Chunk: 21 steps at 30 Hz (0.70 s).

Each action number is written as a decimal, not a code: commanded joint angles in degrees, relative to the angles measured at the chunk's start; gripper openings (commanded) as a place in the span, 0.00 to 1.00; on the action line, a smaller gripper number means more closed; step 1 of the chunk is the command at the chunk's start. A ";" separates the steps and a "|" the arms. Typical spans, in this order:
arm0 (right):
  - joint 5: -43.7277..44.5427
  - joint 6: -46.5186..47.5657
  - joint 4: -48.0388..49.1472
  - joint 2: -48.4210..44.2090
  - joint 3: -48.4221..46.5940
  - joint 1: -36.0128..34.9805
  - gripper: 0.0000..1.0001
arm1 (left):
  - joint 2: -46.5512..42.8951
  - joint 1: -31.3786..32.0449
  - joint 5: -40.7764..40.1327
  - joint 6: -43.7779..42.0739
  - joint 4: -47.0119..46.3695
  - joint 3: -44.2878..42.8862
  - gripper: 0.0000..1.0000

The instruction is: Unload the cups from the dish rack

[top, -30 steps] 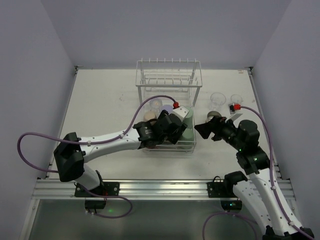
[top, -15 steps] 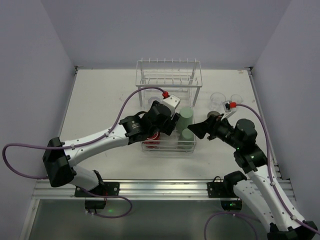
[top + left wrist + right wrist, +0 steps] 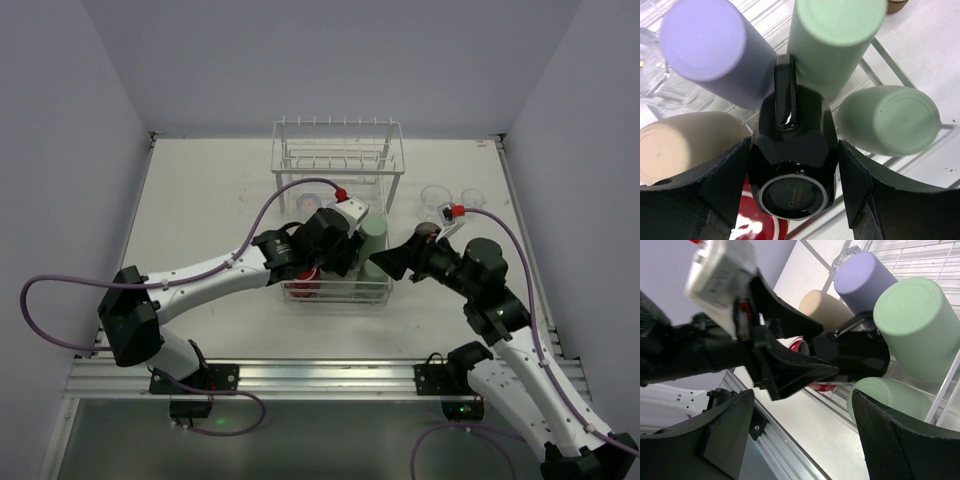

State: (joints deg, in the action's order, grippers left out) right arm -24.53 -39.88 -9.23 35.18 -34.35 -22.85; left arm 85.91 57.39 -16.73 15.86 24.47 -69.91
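Note:
The white wire dish rack (image 3: 392, 175) stands mid-table. Upside-down cups sit in its lower basket: lavender (image 3: 705, 45), tan (image 3: 685, 145), two pale green (image 3: 832, 30) (image 3: 890, 120), red (image 3: 757, 227) and a black handled cup (image 3: 792, 165). My left gripper (image 3: 794, 145) reaches down into the basket, closed on the black cup, its fingers (image 3: 725, 185) pressed against either side of the cup, which slants between them. My right gripper (image 3: 805, 435) hangs open by the rack's right side (image 3: 395, 262), nothing between its fingers.
Two clear cups (image 3: 435, 200) (image 3: 472, 199) stand on the table right of the rack, with a brownish one (image 3: 428, 233) partly hidden behind my right wrist. The rack's raised pronged shelf (image 3: 335, 155) rises behind the basket. Grey walls close in on both sides.
My left wrist has shifted back and left over the basket and settled around the black cup. My right gripper has edged left toward the rack's side.

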 commanded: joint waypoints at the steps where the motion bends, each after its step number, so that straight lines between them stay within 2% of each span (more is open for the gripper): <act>1: 1.68 0.24 0.62 -0.81 -0.19 -0.26 0.81 | 3.02 -0.87 0.21 -0.91 -0.65 -1.72 0.06; 5: 1.95 0.59 0.36 -0.90 0.07 -0.35 0.81 | 4.53 -1.22 -0.67 -1.18 -0.47 -2.42 0.24; 6: 1.95 0.59 0.36 -0.81 0.16 -0.35 0.81 | 4.53 -1.31 -0.84 -1.18 -0.65 -2.51 0.34; 8: 1.95 0.68 0.53 -0.81 0.25 -0.35 0.81 | 4.44 -1.31 -1.63 -1.18 -0.83 -2.77 0.44; 9: 1.86 0.68 0.62 -0.81 0.42 -0.26 0.81 | 4.27 -1.31 -2.07 -1.27 -1.17 -2.86 0.53; 14: 2.12 1.03 0.71 -0.64 0.69 -0.26 0.81 | 2.51 -1.40 -3.48 -1.18 -1.71 -3.57 0.76; 17: 2.21 1.38 0.53 -0.46 0.77 -0.26 0.81 | 0.76 -1.40 -3.05 -1.01 -0.83 -4.27 0.84; 21: 2.12 1.56 0.71 -0.37 0.86 -0.26 0.82 | -1.97 -1.40 -0.76 -0.39 1.19 -4.10 1.00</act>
State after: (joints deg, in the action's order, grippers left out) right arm -23.31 -39.33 -9.47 34.83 -33.43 -22.87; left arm 88.23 56.36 -17.93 15.42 24.21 -71.18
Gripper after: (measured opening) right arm 0.812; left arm 0.962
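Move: The left hand holds the black mug just above its place in the rack, which is about 1 cm ahead, 1 cm to the right and 5 cm below the hand. The red mug lies some 7 cm left and 1 cm back; the small green cup is about 7 cm right and level with the hand. The tall green cup is roughly 6 cm ahead and 5 cm right, the purple cup 7 cm ahead and 2 cm left. From the right hand, the mug's place is about 3 cm ahead, 10 cm left and 11 cm below. Downward first, about 3 cm and slightly forward, the left hand lowers the still-pinched black mug into the rack between the red mug and the green cups, hardly turning. It pauses there, then spreads its fingers to nearly full width, letting go of the mug, and rises some 2 cm straight off it. ##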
